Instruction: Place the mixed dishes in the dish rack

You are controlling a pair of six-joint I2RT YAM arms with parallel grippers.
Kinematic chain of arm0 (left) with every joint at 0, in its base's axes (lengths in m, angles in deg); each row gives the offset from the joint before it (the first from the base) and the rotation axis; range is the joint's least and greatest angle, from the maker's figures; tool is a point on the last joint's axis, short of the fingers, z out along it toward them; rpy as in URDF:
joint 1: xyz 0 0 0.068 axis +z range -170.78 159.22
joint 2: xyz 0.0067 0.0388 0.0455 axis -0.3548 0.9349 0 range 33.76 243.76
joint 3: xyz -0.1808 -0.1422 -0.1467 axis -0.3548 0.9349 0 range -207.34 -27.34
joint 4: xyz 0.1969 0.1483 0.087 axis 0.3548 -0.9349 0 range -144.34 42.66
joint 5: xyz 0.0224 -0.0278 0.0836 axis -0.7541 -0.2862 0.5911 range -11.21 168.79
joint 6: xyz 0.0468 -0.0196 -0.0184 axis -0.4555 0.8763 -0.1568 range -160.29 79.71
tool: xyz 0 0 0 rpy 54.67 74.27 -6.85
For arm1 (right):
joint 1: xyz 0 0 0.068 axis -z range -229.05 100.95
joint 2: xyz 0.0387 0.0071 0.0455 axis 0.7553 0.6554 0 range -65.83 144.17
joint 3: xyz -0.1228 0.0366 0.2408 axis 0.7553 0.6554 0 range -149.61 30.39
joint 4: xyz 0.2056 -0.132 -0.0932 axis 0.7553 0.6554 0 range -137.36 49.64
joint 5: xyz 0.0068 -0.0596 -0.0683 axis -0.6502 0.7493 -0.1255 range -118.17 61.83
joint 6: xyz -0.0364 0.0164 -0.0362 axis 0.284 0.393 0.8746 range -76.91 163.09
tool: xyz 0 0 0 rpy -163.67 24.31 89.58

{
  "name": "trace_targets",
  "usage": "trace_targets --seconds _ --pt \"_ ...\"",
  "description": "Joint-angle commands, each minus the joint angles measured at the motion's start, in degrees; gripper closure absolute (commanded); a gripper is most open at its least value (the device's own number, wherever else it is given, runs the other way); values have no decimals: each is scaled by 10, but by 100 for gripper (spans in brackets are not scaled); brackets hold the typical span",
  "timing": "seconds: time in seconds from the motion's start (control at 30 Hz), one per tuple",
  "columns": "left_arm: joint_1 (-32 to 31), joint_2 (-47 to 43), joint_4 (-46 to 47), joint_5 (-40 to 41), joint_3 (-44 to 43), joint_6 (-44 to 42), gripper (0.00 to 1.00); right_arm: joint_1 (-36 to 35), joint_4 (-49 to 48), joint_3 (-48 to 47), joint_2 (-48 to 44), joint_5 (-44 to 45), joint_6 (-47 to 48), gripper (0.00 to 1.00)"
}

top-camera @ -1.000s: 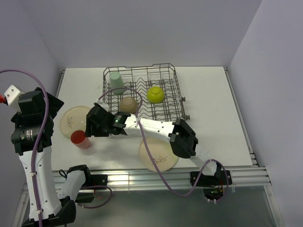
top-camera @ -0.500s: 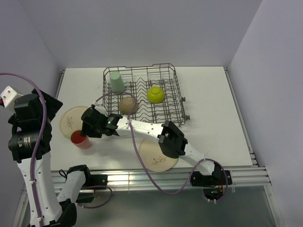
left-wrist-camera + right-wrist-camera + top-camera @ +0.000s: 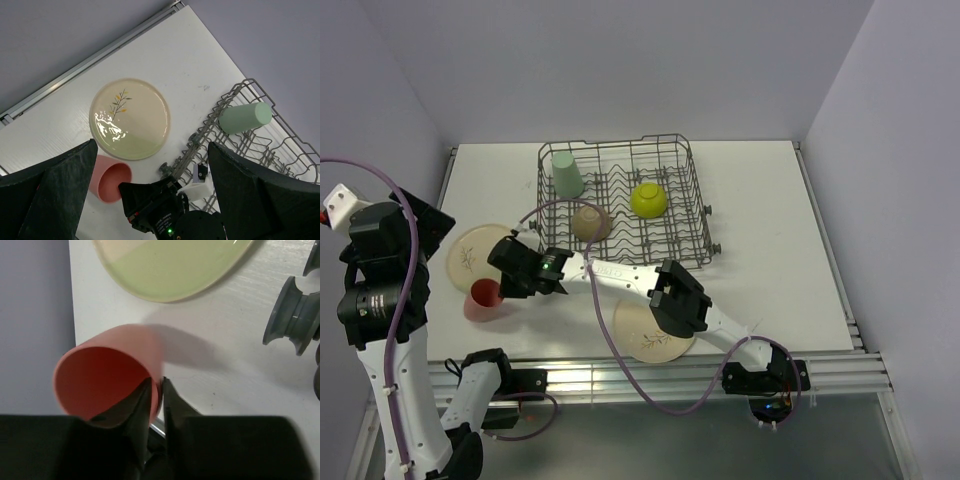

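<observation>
The coral-pink cup (image 3: 485, 300) (image 3: 112, 372) is tilted, left of the dish rack (image 3: 620, 142). My right gripper (image 3: 505, 288) (image 3: 156, 382) is shut on its rim, with one finger inside the cup and one outside. My left gripper (image 3: 152, 145) hangs open and empty high above the left side of the table. A cream plate with a sprig (image 3: 475, 255) (image 3: 130, 119) lies just beyond the cup. A second cream plate (image 3: 645, 335) lies near the front edge, partly hidden under my right arm. In the rack are a mint-green cup (image 3: 566, 174), a lime-green bowl (image 3: 649, 200) and a tan upturned bowl (image 3: 590, 221).
The rack's wheeled feet (image 3: 295, 315) stand close to the right of the cup. The table's left edge rail (image 3: 90, 62) runs behind the sprig plate. My right arm's purple cable (image 3: 605, 330) loops over the front plate.
My right gripper has reached left to the coral-pink cup and closed on its rim. The cup has tipped and shifted a little to the left. The left arm has barely moved.
</observation>
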Motion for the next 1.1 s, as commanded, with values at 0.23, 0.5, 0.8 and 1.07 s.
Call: trace_targets --seconds 0.23,0.5,0.8,1.07 --pt "3 -10 14 -32 -3 -4 1 -10 3 22 -46 61 28 100" --pt "3 -9 24 -76 -11 -7 1 -10 -62 183 -176 94 65 100" --pt "3 -17 43 -111 18 -9 1 -3 -152 324 -291 66 84 100" --pt "3 -13 50 -108 22 -13 1 -3 -158 373 -339 79 90 100"
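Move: The pink cup is right at my right hand, its rim between my nearly shut fingers, its middle about 4 cm to the left, 1 cm back and 4 cm lower. The left plate lies some 11 cm ahead and 8 cm left; the dish rack's middle is about 28 cm ahead and 33 cm right, the brown bowl in it 22 cm ahead and 22 cm right. From my left hand the cup is about 6 cm back, 1 cm right and 30 cm below. I shut my right fingers fully to pinch the cup's near rim, then sweep it right about 9 cm towards the front left corner of the rack. I dip slightly at first, rise to some 8 cm and sink back a little, tilting my fingertips forward about 10 degrees. My open left hand drifts 3 cm right, turning slightly clockwise. ##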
